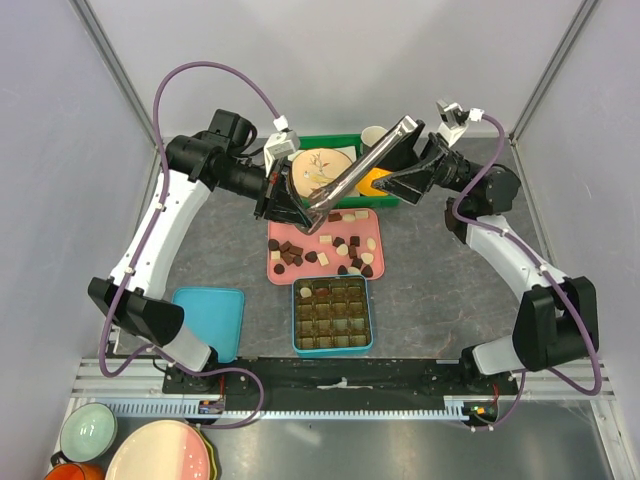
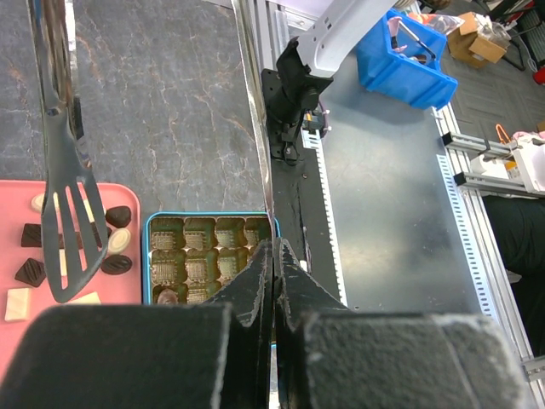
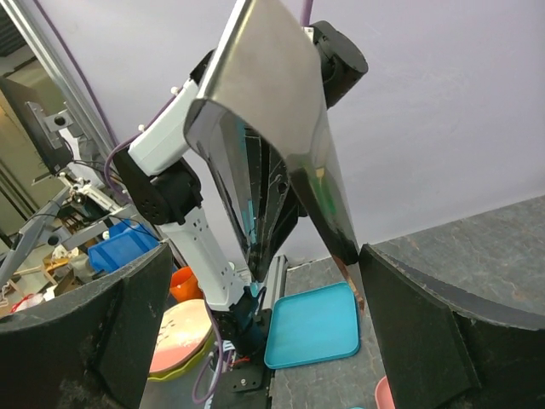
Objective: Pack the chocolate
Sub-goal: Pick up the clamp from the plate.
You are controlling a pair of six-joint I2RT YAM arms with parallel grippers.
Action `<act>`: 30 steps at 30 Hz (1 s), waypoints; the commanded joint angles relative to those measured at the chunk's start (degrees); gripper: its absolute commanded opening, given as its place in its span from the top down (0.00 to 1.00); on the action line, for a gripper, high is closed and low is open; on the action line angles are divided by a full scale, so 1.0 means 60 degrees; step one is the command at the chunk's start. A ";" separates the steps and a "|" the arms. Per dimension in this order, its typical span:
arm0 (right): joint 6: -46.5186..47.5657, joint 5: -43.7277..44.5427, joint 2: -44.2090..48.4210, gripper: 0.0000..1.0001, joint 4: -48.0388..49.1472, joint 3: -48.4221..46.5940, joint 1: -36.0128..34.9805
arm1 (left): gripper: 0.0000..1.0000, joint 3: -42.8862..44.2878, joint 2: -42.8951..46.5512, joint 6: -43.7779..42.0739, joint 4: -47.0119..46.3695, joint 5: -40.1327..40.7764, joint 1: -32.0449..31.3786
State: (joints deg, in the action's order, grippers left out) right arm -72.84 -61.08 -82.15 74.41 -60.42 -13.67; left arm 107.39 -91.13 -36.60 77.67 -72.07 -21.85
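The chocolate point(image 1: 330, 245), small dark, brown and cream pieces, lies scattered on a pink tray point(image 1: 272, 262); some pieces point(image 2: 32, 271) show in the left wrist view. Just in front stands a teal tin point(image 1: 296, 322) with gold compartments, also seen as the tin point(image 2: 146, 247), holding a couple of pieces. Metal tongs point(image 1: 360, 170) slant above the tray. My left gripper point(image 1: 300, 205) is shut on one thin arm of them point(image 2: 274, 247); the slotted head point(image 2: 64, 247) hangs over the tray. My right gripper point(image 1: 397, 160) stands open around the tongs' handle point(image 3: 281, 111), fingertips wide apart point(image 3: 264, 256).
A teal lid point(image 1: 210, 320) lies left of the tin, also visible as the lid point(image 3: 315, 324). A green bin point(image 1: 330, 142) at the back holds a plate point(image 1: 320, 168) and an orange point(image 1: 372, 183) bowl. Bowls point(image 1: 88, 430) sit off the table's near left corner.
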 commanded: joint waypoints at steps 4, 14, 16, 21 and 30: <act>0.0143 -0.0147 0.0420 0.02 0.4298 -0.0226 -0.0357 | 0.99 0.0119 0.0115 0.0094 0.1704 -0.0117 -0.0138; 0.2014 -0.0557 0.0668 0.02 0.1329 -0.0418 -0.0885 | 0.99 -0.0115 0.0335 0.0065 0.1455 0.0673 -0.0446; 0.3575 -0.0470 0.1034 0.03 -0.0654 -0.0461 -0.1060 | 0.99 -0.0247 0.0379 0.0079 0.1338 0.0835 -0.0519; 0.7140 0.0275 0.1927 0.10 -0.5724 -0.0783 -0.1587 | 0.99 -0.0394 0.0525 0.0167 0.1075 0.1172 -0.0680; 0.7453 0.1199 0.2002 0.28 -0.6208 -0.0360 -0.1969 | 0.99 -0.0686 0.0920 0.0445 0.0401 0.1800 -0.0929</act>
State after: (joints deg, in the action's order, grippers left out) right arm -30.33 -55.51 -70.24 38.65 -62.85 -24.27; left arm 104.49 -88.07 -36.51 77.84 -65.14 -26.63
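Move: The clamp's bent end stands up right at the open right fingers, roughly 2 cm ahead of the right hand and 4 cm above it. From the left hand, which already holds one arm of the clamp by its tip, that end is about 9 cm ahead, 18 cm to the right and 10 cm up. Far below, the pink chocolate tray lies some 14 cm ahead and 13 cm left of the right hand; the orange bowl roughly 30 cm ahead and 2 cm right. The clamp's bent end is taken in between the right fingers: that hand goes back and left, about 5 cm in all, returning slightly forward last, rolling some 20 degrees so its forward finger rises, and starts closing, by about a quarter, onto the metal. The left hand keeps its pinch on the tip and eases about 2 cm back and a little down. ##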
